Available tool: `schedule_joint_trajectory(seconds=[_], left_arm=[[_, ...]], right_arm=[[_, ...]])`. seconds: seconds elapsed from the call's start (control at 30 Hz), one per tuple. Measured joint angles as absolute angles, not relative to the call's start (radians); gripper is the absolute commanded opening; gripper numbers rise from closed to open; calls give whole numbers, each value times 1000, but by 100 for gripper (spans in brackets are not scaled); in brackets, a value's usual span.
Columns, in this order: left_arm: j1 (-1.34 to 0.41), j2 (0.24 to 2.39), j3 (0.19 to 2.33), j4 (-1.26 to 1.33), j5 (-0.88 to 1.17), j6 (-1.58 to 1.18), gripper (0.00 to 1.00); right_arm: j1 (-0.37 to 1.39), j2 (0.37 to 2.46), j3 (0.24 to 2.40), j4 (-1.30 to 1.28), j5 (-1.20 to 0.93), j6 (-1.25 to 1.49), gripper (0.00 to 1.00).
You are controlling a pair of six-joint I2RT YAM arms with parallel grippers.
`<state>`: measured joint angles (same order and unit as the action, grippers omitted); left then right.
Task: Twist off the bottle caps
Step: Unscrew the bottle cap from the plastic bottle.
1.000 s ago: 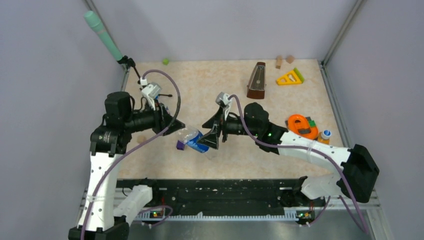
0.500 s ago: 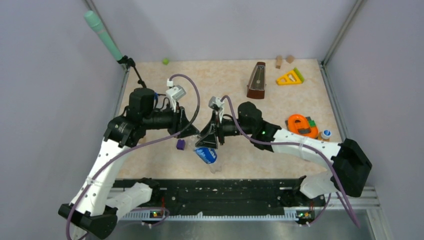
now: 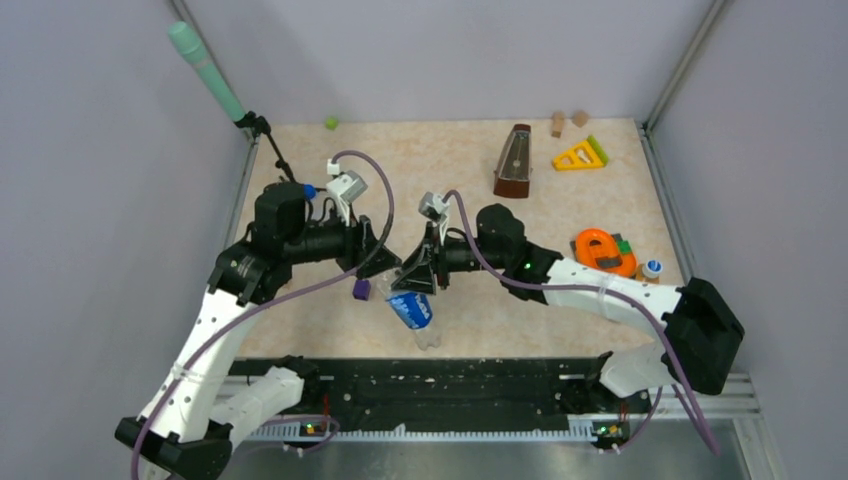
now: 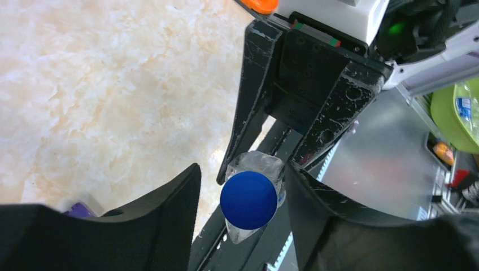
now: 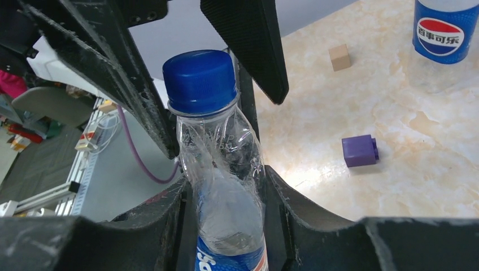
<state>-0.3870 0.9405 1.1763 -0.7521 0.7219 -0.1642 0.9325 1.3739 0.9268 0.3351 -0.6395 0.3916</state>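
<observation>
A clear bottle with a blue label [image 3: 411, 308] hangs toward the near edge, and my right gripper [image 3: 410, 277] is shut on its body [image 5: 229, 214]. Its dark blue cap [image 5: 199, 82] points at the left wrist camera, where the cap [image 4: 248, 200] sits between the left fingers. My left gripper [image 4: 242, 169] is open, one finger [image 4: 169, 214] well off the cap, the other close beside it. From above, the left gripper [image 3: 378, 262] faces the right one. A second labelled bottle [image 5: 443, 34] stands upright; a blue cap [image 3: 310, 190] shows behind the left arm.
A purple cube [image 3: 361, 289] lies just left of the held bottle, with a small wooden cube [image 5: 339, 57] farther off. A metronome [image 3: 513, 160], a yellow triangle [image 3: 580, 155], an orange toy [image 3: 603, 250] and a small pale-capped item [image 3: 652, 268] are at the right. The black rail [image 3: 450, 385] borders the near edge.
The bottle swung from lying between the grippers to hanging toward the near edge. My right jaws closed on its body; my left arm shifted right and its jaws widened.
</observation>
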Motion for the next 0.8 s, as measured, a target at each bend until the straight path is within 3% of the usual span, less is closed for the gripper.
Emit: schedule_joint_trajectory(seconds=[0.1, 0.13, 0.47, 0.8], left_arm=[[-387, 905, 1132, -701, 670, -184, 93], [-387, 891, 1117, -684, 650, -191, 95], [-387, 659, 897, -395, 345, -314, 98], [-387, 656, 845, -152, 244, -400, 98]], right_arm=[[933, 1374, 916, 336, -621, 403, 0], [933, 1373, 910, 336, -615, 406, 0], [933, 1359, 852, 320, -453, 488, 0], [932, 1195, 803, 292, -17, 561, 0]])
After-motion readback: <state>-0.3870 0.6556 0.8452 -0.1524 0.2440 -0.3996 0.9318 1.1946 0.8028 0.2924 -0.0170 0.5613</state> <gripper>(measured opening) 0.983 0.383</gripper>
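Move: The blue cap of the plastic bottle sits between the left hand's loosening fingers, roughly 2 cm left of and 2 cm above the hand point, level with it fore and aft. From the right hand, which grips the bottle below the neck, the cap is about 4 cm left, 2 cm ahead, 4 cm up. On the table, from the left hand, the purple block lies some 10 cm left and 4 cm ahead, the Pepsi bottle about 19 cm left and 17 cm ahead. The bottle stays pinched below its neck in the right hand, which carries it forward about 8 cm and right some 5 cm, dipping first and then rising back, while turning it clockwise by about 35 degrees. The left fingers open wide around the cap and back off it forward, left and, later, upward, that wrist swinging counter-clockwise and tipping up. ##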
